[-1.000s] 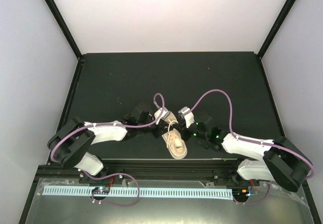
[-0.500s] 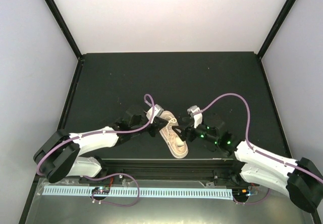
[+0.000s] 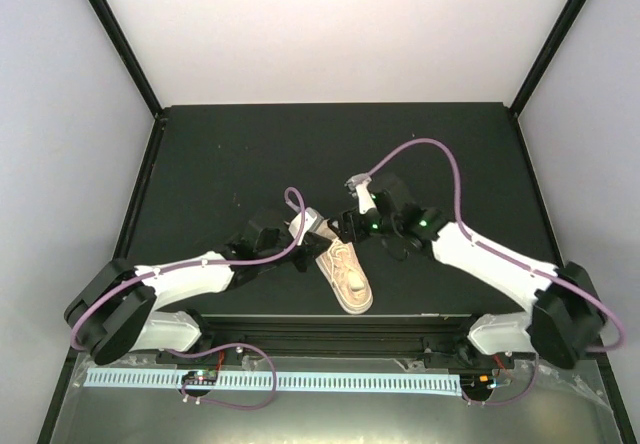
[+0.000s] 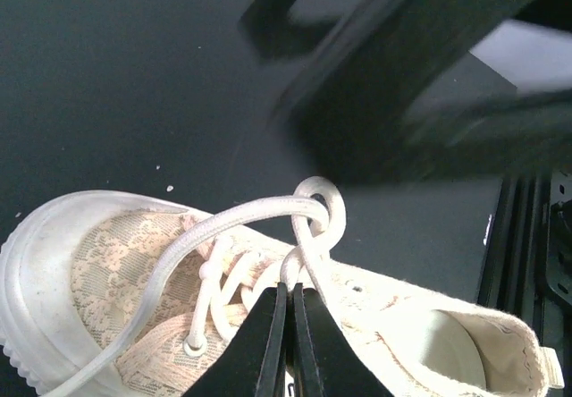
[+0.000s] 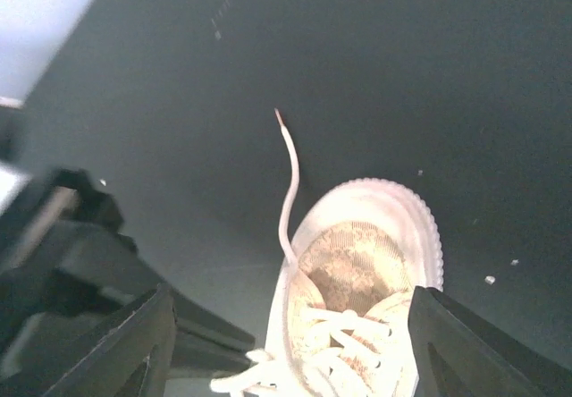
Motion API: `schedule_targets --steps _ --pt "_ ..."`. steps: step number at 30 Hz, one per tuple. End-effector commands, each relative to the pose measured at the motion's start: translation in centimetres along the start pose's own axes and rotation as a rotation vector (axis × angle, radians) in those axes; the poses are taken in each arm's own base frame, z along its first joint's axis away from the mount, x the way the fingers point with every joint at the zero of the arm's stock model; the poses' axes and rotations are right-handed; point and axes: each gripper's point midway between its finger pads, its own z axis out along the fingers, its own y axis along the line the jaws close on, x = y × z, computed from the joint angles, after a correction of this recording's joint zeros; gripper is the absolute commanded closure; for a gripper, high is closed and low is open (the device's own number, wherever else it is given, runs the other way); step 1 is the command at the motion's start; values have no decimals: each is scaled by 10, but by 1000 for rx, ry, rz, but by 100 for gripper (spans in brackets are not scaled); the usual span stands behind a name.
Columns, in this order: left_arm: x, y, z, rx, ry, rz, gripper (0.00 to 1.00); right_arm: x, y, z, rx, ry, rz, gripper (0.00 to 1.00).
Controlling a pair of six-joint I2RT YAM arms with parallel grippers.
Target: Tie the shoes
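The pale pink-beige sneaker (image 3: pixel 347 276) lies near the table's front edge, toe toward the arms. It fills the left wrist view (image 4: pixel 116 272), and its toe shows in the right wrist view (image 5: pixel 366 263). My left gripper (image 3: pixel 313 230) (image 4: pixel 290 291) is shut on a cream lace (image 4: pixel 315 205) at the crossing over the tongue, where the lace forms a small loop. My right gripper (image 3: pixel 346 226) (image 5: pixel 290 325) is open and empty, hovering just above the shoe's laced part. One free lace end (image 5: pixel 287 178) trails on the table past the toe.
The black table (image 3: pixel 230 154) has raised black edges. A black rail (image 3: pixel 320 326) runs along the front edge close to the shoe's toe. Purple cables (image 3: pixel 420 149) arc above both arms. The two grippers sit very close together over the shoe.
My right arm has swung from the shoe's right side up and left, and its open gripper now hangs over the laces beside the left gripper. The left gripper shifted slightly left, then held still.
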Motion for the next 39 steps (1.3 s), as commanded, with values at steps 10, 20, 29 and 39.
schedule_targets --steps 10,20,29,39 --pt "-7 -4 -1 9 -6 56 98 52 6 53 -96 440 -95 50" --pt "-8 30 -33 -254 -39 60 98 22 -33 34 73 237 33 98" --pt "-30 27 -73 -337 -141 189 99 42 -55 9 154 147 139 98" --pt "-7 35 -64 -351 -21 87 98 34 -36 -14 21 -34 171 94"
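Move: The lace I want is the bit crossing at my left fingertips, about 3 cm to the left of my open right hand, 1 cm back and 7 cm below it. The shoe's toe lies some 5 cm ahead of the right hand, 4 cm left and 13 cm down. My left hand already pinches a loop of lace. From it, the knot on the shoe is about 4 cm right, level fore and aft and 4 cm down, with the toe 7 cm ahead. I drop my open right hand about 7 cm and 3 cm left to the lace beside my left fingertips and shut the fingers on it. Then I draw it some 8 cm to the right and slightly back over the shoe. Once that grip is made, my left hand, keeping its loop, pulls about 6 cm left, rising on the way and swinging some 15 degrees counter-clockwise. ##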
